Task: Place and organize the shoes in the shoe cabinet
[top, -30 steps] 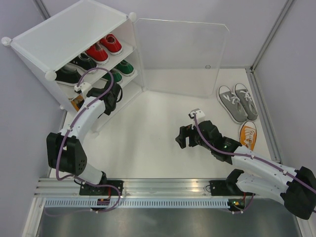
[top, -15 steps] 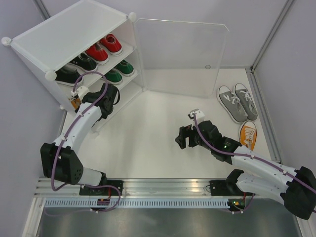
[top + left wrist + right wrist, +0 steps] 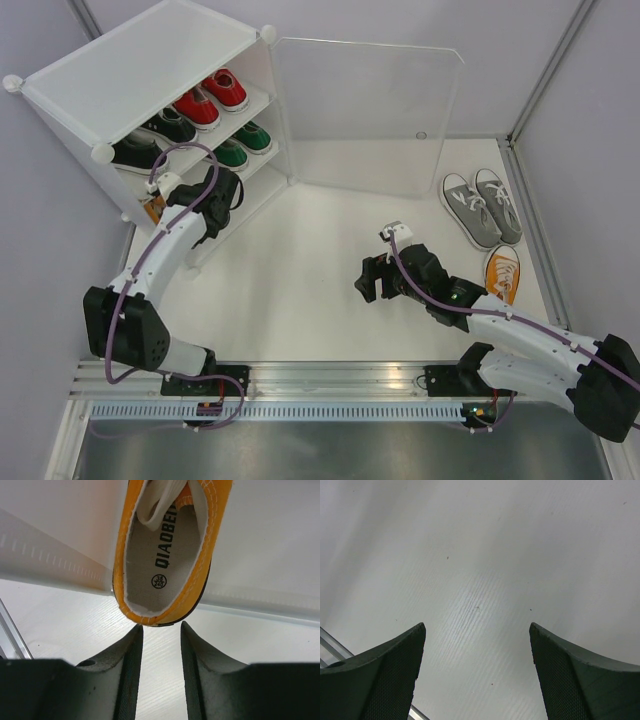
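Note:
The white shoe cabinet (image 3: 150,60) stands at the back left with its clear door (image 3: 370,115) swung open. Red shoes (image 3: 210,98) and black shoes share the top tier; green shoes (image 3: 243,143) are on the middle one. One orange shoe (image 3: 170,555) lies in the middle tier, heel outward. My left gripper (image 3: 161,630) is just short of that heel, open by a narrow gap and holding nothing. Grey shoes (image 3: 482,205) and another orange shoe (image 3: 502,274) lie on the table at the right. My right gripper (image 3: 477,626) hangs open over bare table at mid-right (image 3: 375,278).
The open door stands upright across the back of the table. Grey walls close in the left, right and back sides. The arm bases and a metal rail (image 3: 330,380) run along the near edge.
The left gripper has shifted slightly at the cabinet's middle tier and its jaws have narrowed. The right arm has not moved.

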### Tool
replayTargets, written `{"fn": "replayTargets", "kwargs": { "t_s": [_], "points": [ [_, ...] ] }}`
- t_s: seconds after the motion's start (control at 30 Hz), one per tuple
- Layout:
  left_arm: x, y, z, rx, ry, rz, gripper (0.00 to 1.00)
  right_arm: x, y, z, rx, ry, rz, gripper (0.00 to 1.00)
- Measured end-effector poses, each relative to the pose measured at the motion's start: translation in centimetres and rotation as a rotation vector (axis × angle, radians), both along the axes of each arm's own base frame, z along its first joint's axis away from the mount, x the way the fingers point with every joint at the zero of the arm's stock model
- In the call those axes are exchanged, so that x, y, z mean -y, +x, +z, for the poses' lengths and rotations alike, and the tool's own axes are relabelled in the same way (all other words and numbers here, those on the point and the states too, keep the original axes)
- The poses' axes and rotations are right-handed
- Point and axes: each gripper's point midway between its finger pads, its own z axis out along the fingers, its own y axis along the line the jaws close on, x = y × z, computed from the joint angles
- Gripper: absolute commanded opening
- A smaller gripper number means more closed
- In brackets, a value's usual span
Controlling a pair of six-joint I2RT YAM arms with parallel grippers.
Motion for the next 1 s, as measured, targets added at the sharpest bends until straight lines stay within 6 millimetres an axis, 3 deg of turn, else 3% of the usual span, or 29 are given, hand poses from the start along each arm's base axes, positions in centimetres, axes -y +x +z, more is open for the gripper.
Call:
{"fn": "replayTargets", "kwargs": {
  "t_s": [0.33,0.5,0.8,1.0],
  "points": [
    [-1.4,0.6,0.2,-0.046,0.041,-0.004,0.38,0.0,0.0,0.0,-0.001,-0.001,0.000,0.88],
    [-1.8,1.0,0.3,-0.048,0.054,-0.004,0.43,0.0,0.0,0.0,-0.001,-0.001,0.000,0.88],
    [-0.8,1.8,0.2,-0.020,-0.014,-0.044,0.69,0.5,0.2,-0.1,-0.004,-0.025,-0.023,0.88],
    [2.0,0.9,1.0,0.030,-0.168,-0.183,0.79,1.8,1.5,1.5,0.018,-0.077,-0.118,0.89]
  ]
}}
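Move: The orange shoe on the middle shelf has its heel at the left fingertips and its middle about 6 cm ahead, 9 cm left, level. The nearer green shoe is some 12 cm ahead and 8 cm right, about level; the nearest black shoe is 11 cm ahead, 7 cm left and 13 cm up. From the right hand, the table's orange shoe lies some 30 cm right, 2 cm ahead and 8 cm down; the shelved one is 46 cm left, 14 cm ahead and 6 cm up. Left fingers nudge the shoe's heel about 2 cm forward-left, then open and retreat 4 cm right, turning clockwise. ##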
